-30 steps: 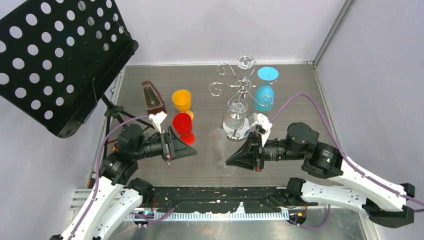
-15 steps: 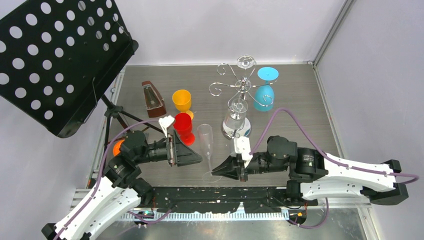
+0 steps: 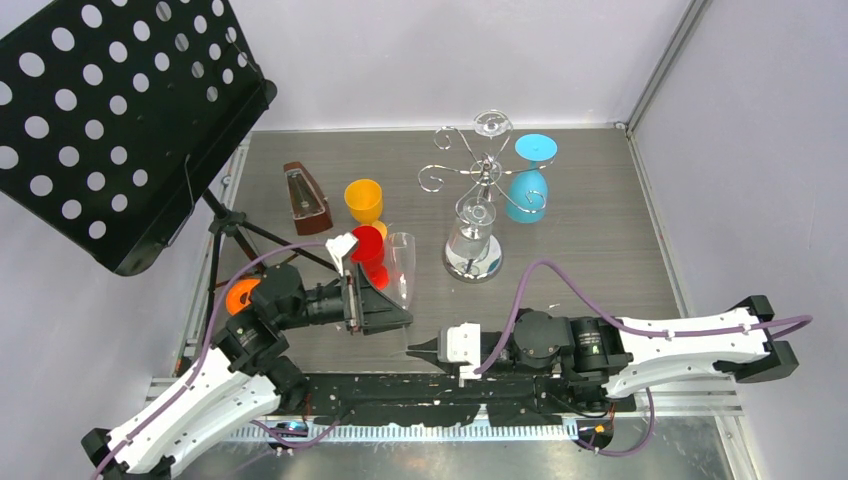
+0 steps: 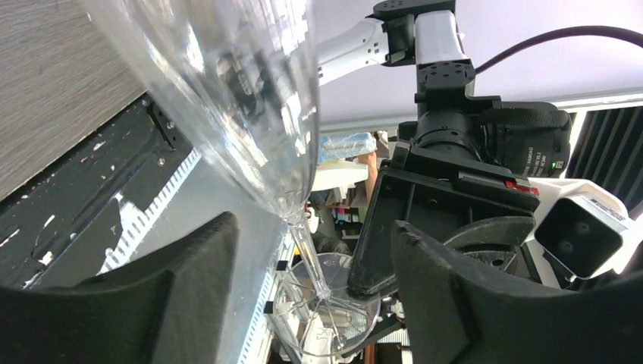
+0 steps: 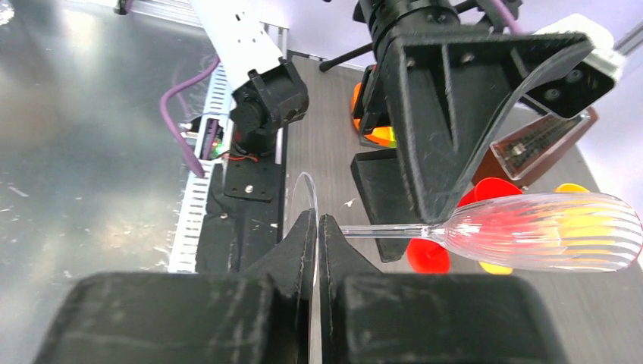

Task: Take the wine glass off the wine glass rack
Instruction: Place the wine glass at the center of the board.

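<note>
The clear fluted wine glass [image 3: 402,265] is off the wine glass rack [image 3: 486,172] and lies nearly level in the air near the table's front. My right gripper [image 3: 413,350] [image 5: 315,227] is shut on the thin edge of its foot. In the right wrist view the stem and ribbed bowl [image 5: 546,231] point away to the right. My left gripper [image 3: 402,306] [image 4: 312,224] is open, one finger [image 4: 182,296] on each side of the stem [image 4: 307,250], touching neither it nor the bowl [image 4: 243,98].
On the rack hang a blue glass [image 3: 529,187] and a clear glass [image 3: 473,235] over the mirrored base. A red cup [image 3: 367,246], an orange cup [image 3: 363,198] and a metronome [image 3: 305,198] stand left of the held glass. A black perforated music stand [image 3: 110,110] overhangs the left.
My right gripper has carried the glass left and toward the near edge, tipping it over toward level. The left gripper has come in around the stem and its jaws have narrowed a little.
</note>
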`<state>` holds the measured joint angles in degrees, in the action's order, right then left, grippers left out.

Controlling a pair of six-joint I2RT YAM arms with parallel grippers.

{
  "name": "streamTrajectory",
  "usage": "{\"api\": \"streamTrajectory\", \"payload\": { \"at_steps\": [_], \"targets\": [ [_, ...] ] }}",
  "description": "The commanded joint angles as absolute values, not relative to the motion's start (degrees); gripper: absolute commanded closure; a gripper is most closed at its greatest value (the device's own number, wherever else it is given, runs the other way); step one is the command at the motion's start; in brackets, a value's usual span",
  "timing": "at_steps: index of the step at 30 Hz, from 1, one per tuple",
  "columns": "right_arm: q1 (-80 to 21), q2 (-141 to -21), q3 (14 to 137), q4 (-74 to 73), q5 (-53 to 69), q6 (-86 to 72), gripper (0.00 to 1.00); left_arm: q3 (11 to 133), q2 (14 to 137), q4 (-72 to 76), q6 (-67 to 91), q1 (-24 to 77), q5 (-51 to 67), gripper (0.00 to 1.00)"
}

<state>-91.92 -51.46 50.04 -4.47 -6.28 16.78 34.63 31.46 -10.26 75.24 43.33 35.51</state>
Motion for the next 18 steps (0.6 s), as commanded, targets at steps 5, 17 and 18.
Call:
{"api": "streamTrajectory", "payload": {
  "at_steps": [5, 17, 18],
  "targets": [
    [-94.44, -52.75, 49.43, 5.32, -15.06, 22.88, 0.94, 33.61, 32.81, -4.48, 76.03, 47.87, 31.66, 0.47],
    [-96.05, -53.99, 49.52, 4.16, -18.78, 23.01, 0.94, 33.42, 33.94, -3.35, 75.62, 52.08, 29.05, 0.99],
    [-96.06, -54.02, 49.63, 3.88, -18.84, 22.97, 0.94, 33.36, 33.89, -3.42, 75.47, 52.3, 28.87, 1.0]
  ]
}}
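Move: The wine glass lies bowl-forward in the air, its foot in the right fingers; its stem is about 2 cm right of and 2 cm behind the open left hand, at its height. Far below that hand, the red glass stands some 19 cm ahead and 10 cm left, the rack about 26 cm ahead and 13 cm right. From the right hand the stem is roughly 4 cm ahead and 1 cm left, level in height. Left hand eases about 2 cm right and back, shutting on the stem while right keeps pinching the foot. ##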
